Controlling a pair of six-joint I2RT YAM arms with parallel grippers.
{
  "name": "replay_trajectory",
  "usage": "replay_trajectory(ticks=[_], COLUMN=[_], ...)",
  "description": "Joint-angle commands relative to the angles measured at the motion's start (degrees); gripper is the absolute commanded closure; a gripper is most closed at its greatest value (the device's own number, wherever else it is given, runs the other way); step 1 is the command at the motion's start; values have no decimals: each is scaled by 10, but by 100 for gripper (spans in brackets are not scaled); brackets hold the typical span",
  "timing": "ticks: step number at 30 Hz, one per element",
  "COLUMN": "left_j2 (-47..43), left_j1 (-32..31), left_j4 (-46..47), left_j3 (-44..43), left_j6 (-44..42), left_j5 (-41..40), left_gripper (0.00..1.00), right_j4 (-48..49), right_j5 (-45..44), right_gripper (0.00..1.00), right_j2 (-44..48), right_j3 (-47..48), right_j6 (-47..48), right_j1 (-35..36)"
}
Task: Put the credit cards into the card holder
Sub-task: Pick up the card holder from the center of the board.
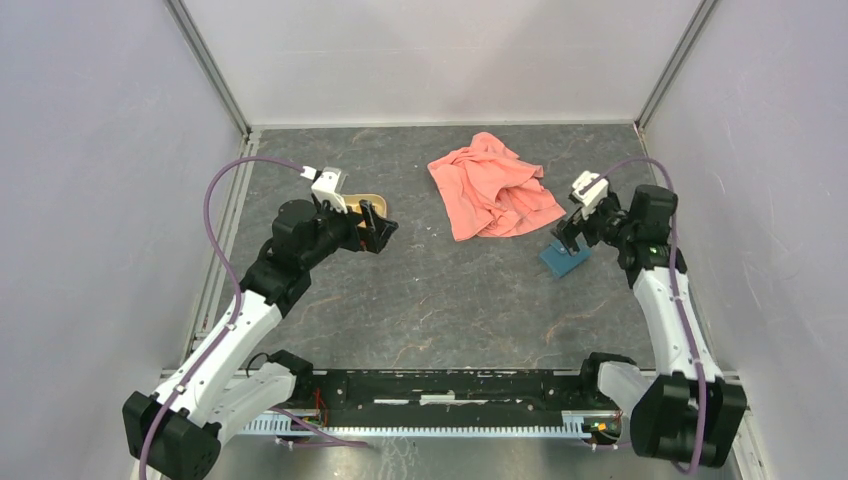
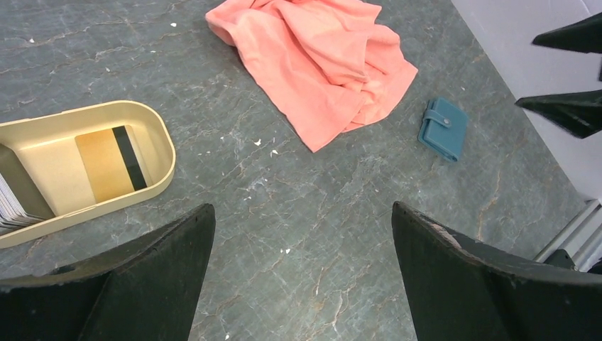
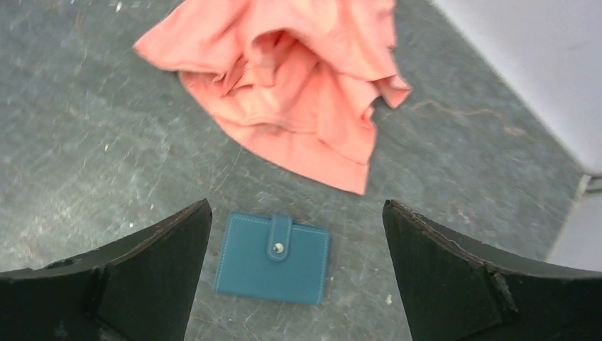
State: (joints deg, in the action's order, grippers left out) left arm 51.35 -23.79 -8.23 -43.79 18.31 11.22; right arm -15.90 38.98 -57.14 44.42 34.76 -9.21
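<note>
The card holder (image 3: 273,257), a teal wallet snapped shut, lies flat on the table just below and between the fingers of my right gripper (image 3: 297,206), which is open and empty. The same card holder (image 1: 563,260) sits at the right in the top view and also shows in the left wrist view (image 2: 443,129). The credit cards lie in a tan tray (image 2: 160,135): an orange card (image 2: 106,165) with a black stripe, and greyish ones (image 2: 14,206) at the left edge. My left gripper (image 2: 302,209) hovers open beside the tray, holding nothing.
A crumpled salmon-pink cloth (image 1: 495,185) lies at the back middle, just beyond the card holder. The tan tray (image 1: 362,203) is partly hidden behind my left gripper (image 1: 385,232). White walls close in the table on three sides.
</note>
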Motion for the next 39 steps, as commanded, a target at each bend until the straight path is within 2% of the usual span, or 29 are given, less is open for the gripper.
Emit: replay_trajectory(ticks=[1,8,10,15,16,18,31,35,39], left_j2=[-5,-6,-4,1,3,8,23,30,37], left_j1=[3,7,8,17,21,31,63,70,73], left_j4=[26,28,26,31,35,39,55,61,68], left_j3=[1,6,5,6,7,8,11,12,13], left_j6=[-30,-33,-34,-27,-23,-14,11,20,27], left_j5=[6,-2,-4,11,20,36,80,98,117], left_gripper=[0,0,0,0,0,0,0,0,0], right_j4=[-39,-70,-92,-87,-91,-99,-107,-117,-113], right_j5=[33,-117,-145,-216,-218,-215,-194,-186,-182], right_gripper=[2,3,9,30,38,46,54,66,84], right_j2=[-69,-201,-229,-275,-288,-309,-384,-400,-388], right_j3=[20,84,105,101,105,113,117,117,104], right_j6=[108,84,82,58,53,45,32,32,33], right_j1=[21,72,75,74,73,71,72,70,69])
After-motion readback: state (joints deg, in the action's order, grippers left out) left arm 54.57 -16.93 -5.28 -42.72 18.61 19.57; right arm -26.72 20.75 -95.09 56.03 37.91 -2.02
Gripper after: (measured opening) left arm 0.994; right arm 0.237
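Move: The card holder lies flat on the table almost straight below the wide-open right hand: about 18 cm down, 1 cm farther out and 2 cm to its right. The middle of the coral cloth is some 20 cm ahead of that hand and 15 cm to its left, equally far down. From the left hand the card holder is roughly 44 cm to the right, 4 cm farther out and 22 cm lower. The right hand plunges about 17 cm to the card holder, drifting a couple of centimetres forward and swaying slightly left then right on the way, while its fingers tip some 35 degrees steeper towards the table. The fingers narrow from wide open to about half during the descent, then, once the hand is low, draw in to about a quarter open, their tips coming together on the strap at its snap, one on each side. ##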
